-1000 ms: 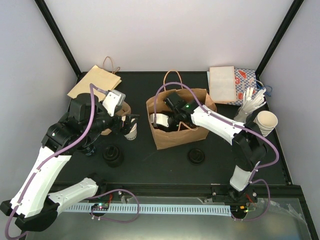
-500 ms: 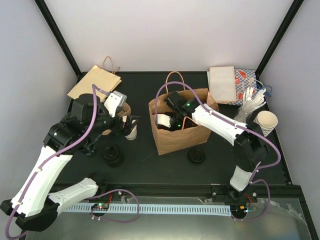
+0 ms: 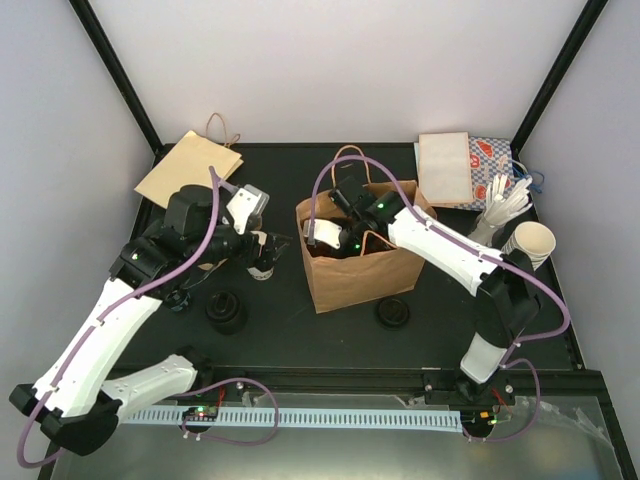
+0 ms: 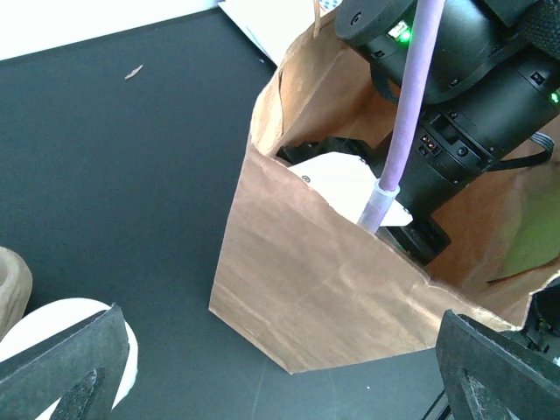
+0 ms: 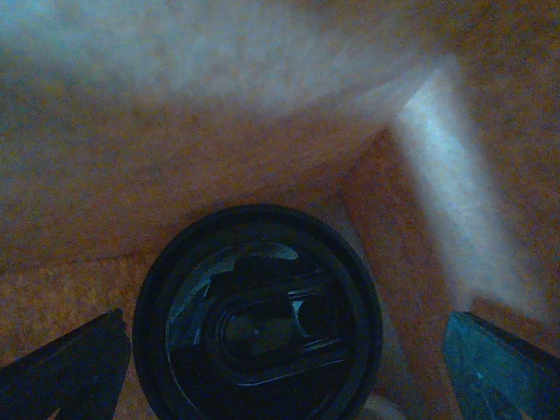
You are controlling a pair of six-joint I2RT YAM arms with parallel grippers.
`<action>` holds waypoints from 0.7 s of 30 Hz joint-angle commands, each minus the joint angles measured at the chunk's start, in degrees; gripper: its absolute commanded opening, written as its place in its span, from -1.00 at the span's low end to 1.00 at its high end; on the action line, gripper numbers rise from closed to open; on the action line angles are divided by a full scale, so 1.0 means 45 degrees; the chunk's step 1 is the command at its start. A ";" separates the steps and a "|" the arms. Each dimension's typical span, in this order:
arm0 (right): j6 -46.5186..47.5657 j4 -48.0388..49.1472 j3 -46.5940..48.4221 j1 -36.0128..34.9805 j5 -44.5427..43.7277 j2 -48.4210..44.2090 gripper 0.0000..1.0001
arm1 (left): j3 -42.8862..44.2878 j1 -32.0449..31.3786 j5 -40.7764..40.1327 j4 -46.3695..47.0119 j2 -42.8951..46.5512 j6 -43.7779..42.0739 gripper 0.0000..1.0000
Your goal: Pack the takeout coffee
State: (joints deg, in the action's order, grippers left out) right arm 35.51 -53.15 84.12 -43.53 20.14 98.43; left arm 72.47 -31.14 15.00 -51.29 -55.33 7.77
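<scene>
The takeout coffee [image 3: 262, 266], a small white paper cup, stands left of the brown paper bag [image 3: 358, 268]; its pale rim [image 4: 52, 337] shows at the lower left of the left wrist view. My left gripper [image 3: 260, 247] hangs over it, open and empty [image 4: 280, 385], facing the bag [image 4: 306, 289]. My right gripper [image 3: 335, 240] is down inside the bag, open [image 5: 280, 372]. Between its fingers, below, lies a black lid on a cup [image 5: 258, 315]; no finger visibly touches it.
Two black lids [image 3: 226, 312] [image 3: 392, 313] lie on the dark table in front of the bag. A brown cup carrier [image 3: 247, 214] sits behind the left gripper. Flat paper bags [image 3: 190, 165] [image 3: 445, 168] lie at the back. A stack of cups [image 3: 531, 246] stands at the right edge.
My left wrist has moved slightly down and to the right, now partly covering the white cup. The right arm has shifted slightly inside the bag. Both grippers stay open.
</scene>
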 commanded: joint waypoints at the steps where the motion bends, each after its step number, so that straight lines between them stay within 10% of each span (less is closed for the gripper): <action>1: -0.0541 -0.0274 0.0621 -0.0062 -0.0194 -0.0529 0.99 | 0.0086 -0.0009 0.0388 0.1044 -0.0109 0.0167 0.97; 21: -0.4336 0.0752 0.1209 -0.0054 -0.1893 -0.2482 1.00 | 0.0890 -0.0005 -0.0155 0.1937 -0.0999 -0.0170 0.88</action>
State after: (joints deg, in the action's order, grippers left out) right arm 20.58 -52.71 88.40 -43.53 14.85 91.22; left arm 73.36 -31.14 14.98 -44.88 -59.22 7.70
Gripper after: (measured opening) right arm 0.999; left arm 0.941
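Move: The lidded coffee cup stands in the bag, its middle about 8 cm below the right hand and 2 cm to its left. The bag's middle is some 6 cm right, 2 cm ahead and 3 cm below that hand; the black lid is about 11 cm right, 7 cm back, 14 cm below. From the left hand, the bag's middle lies roughly 17 cm right, 5 cm ahead, 18 cm below, and the paper cup 7 cm left, 5 cm ahead, 26 cm down. Already clear of the lidded cup, the right hand draws up out of the bag by about 7 cm with its fingers still wide open, easing slightly forward and turning some 15 degrees clockwise. The left hand, also open, travels about 3 cm forward and to the right towards the bag's near-left rim, ending about 1 cm higher; no touch on the bag can be made out. ##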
